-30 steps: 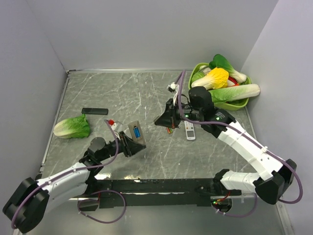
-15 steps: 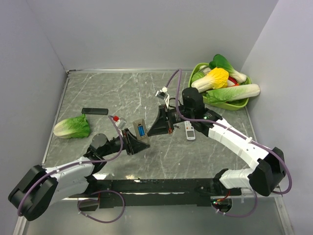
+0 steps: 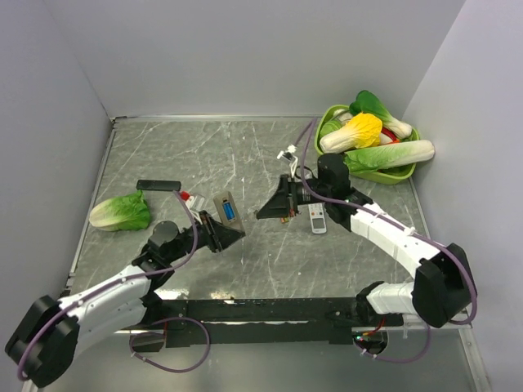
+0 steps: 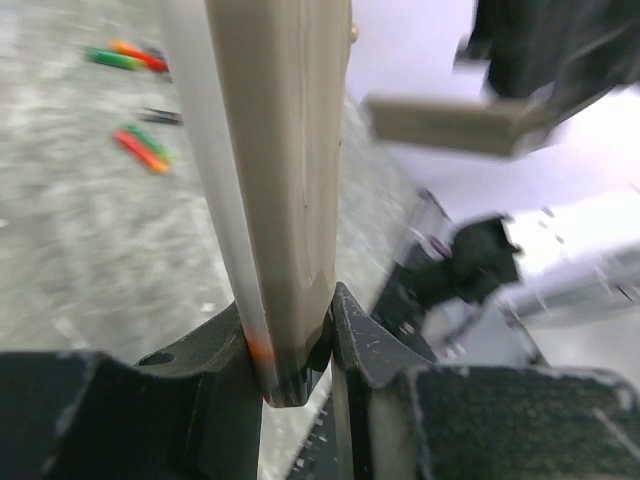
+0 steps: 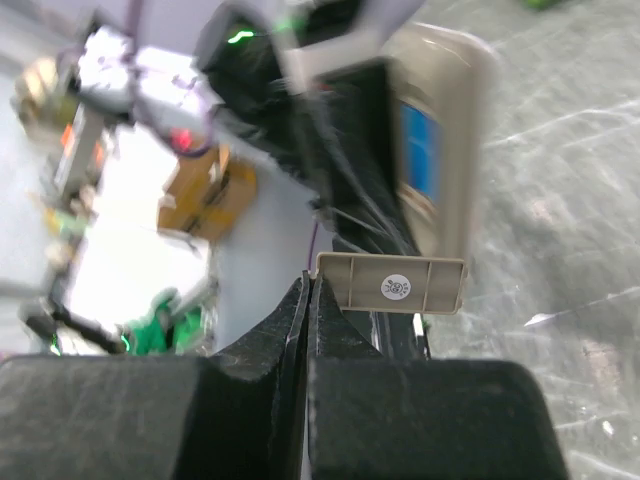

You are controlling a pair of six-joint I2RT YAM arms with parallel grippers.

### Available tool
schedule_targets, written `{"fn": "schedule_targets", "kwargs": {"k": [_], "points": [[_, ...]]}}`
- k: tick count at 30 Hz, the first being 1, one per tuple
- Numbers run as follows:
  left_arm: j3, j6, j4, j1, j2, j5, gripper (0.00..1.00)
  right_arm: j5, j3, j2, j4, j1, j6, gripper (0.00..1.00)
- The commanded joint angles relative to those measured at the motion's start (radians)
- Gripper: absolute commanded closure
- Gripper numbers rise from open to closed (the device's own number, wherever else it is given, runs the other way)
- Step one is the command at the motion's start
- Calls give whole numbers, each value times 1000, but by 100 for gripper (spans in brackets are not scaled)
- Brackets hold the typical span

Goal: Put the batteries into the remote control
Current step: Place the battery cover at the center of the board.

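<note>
My left gripper [image 3: 223, 231] [image 4: 290, 352] is shut on the lower end of the remote control [image 3: 226, 211] [image 4: 280, 150] and holds it upright off the table. Its grey-beige back and blue recess [image 5: 420, 150] face the right arm. My right gripper [image 3: 265, 212] [image 5: 308, 285] is shut, and its tips pinch one edge of a thin beige battery cover [image 5: 392, 285] [image 4: 450, 125] that floats a short way from the remote. Several batteries [image 4: 128, 58] with green, red and orange wraps lie loose on the table beyond the remote, mostly hidden under the right gripper in the top view.
A wider white remote [image 3: 317, 217] lies just right of the right gripper. A flat black bar [image 3: 158, 185] and a lettuce leaf [image 3: 120, 212] sit at the left. A green basket [image 3: 392, 175] of toy vegetables stands at the back right. Grey walls close in the table.
Half a second ago the two grippers were close together at the table's middle. Since then the right one has drawn back to the right and the left one, with the remote, slightly to the left.
</note>
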State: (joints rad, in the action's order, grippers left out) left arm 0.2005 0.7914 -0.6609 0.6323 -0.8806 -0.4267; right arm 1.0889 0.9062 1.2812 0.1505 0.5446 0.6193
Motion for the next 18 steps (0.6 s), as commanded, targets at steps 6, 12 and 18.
{"fn": "schedule_targets", "kwargs": {"k": [6, 12, 18], "points": [[-4, -67, 274, -2, 218, 246, 94, -92, -309, 238, 755, -52, 451, 100], [-16, -66, 304, -2, 252, 247, 94, -141, -314, 524, 1140, -37, 657, 100], [-16, -66, 288, -2, 232, 235, 94, -188, -303, 734, 1324, -34, 731, 100]]}}
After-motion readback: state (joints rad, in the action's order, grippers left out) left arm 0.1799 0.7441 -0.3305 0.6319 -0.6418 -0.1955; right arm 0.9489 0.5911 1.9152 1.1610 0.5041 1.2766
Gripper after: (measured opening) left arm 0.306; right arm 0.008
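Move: The open spot near the centre of the board, where the cover is to go, lies about 25 cm below the right hand, roughly 10 cm ahead and 1 cm left. From the right hand, the remote control held in the left hand stands some 6 cm ahead, 8 cm left and 6 cm lower; on the board the loose batteries lie 14 cm ahead and 8 cm right, the white remote 14 cm ahead and 16 cm right. From the left hand the spot is about 10 cm ahead, 5 cm right and 16 cm down. With the battery cover still pinched in its shut fingers, the right hand drops fast towards the middle of the board, about 17 cm down while easing some 5 cm forward, its wrist rolling so that the front side dips by about 30 degrees and swinging a little clockwise. The left hand keeps its grip on the remote control and carries it clear to the left by about 4 cm, turning slightly counter-clockwise and sinking a little towards the end. ##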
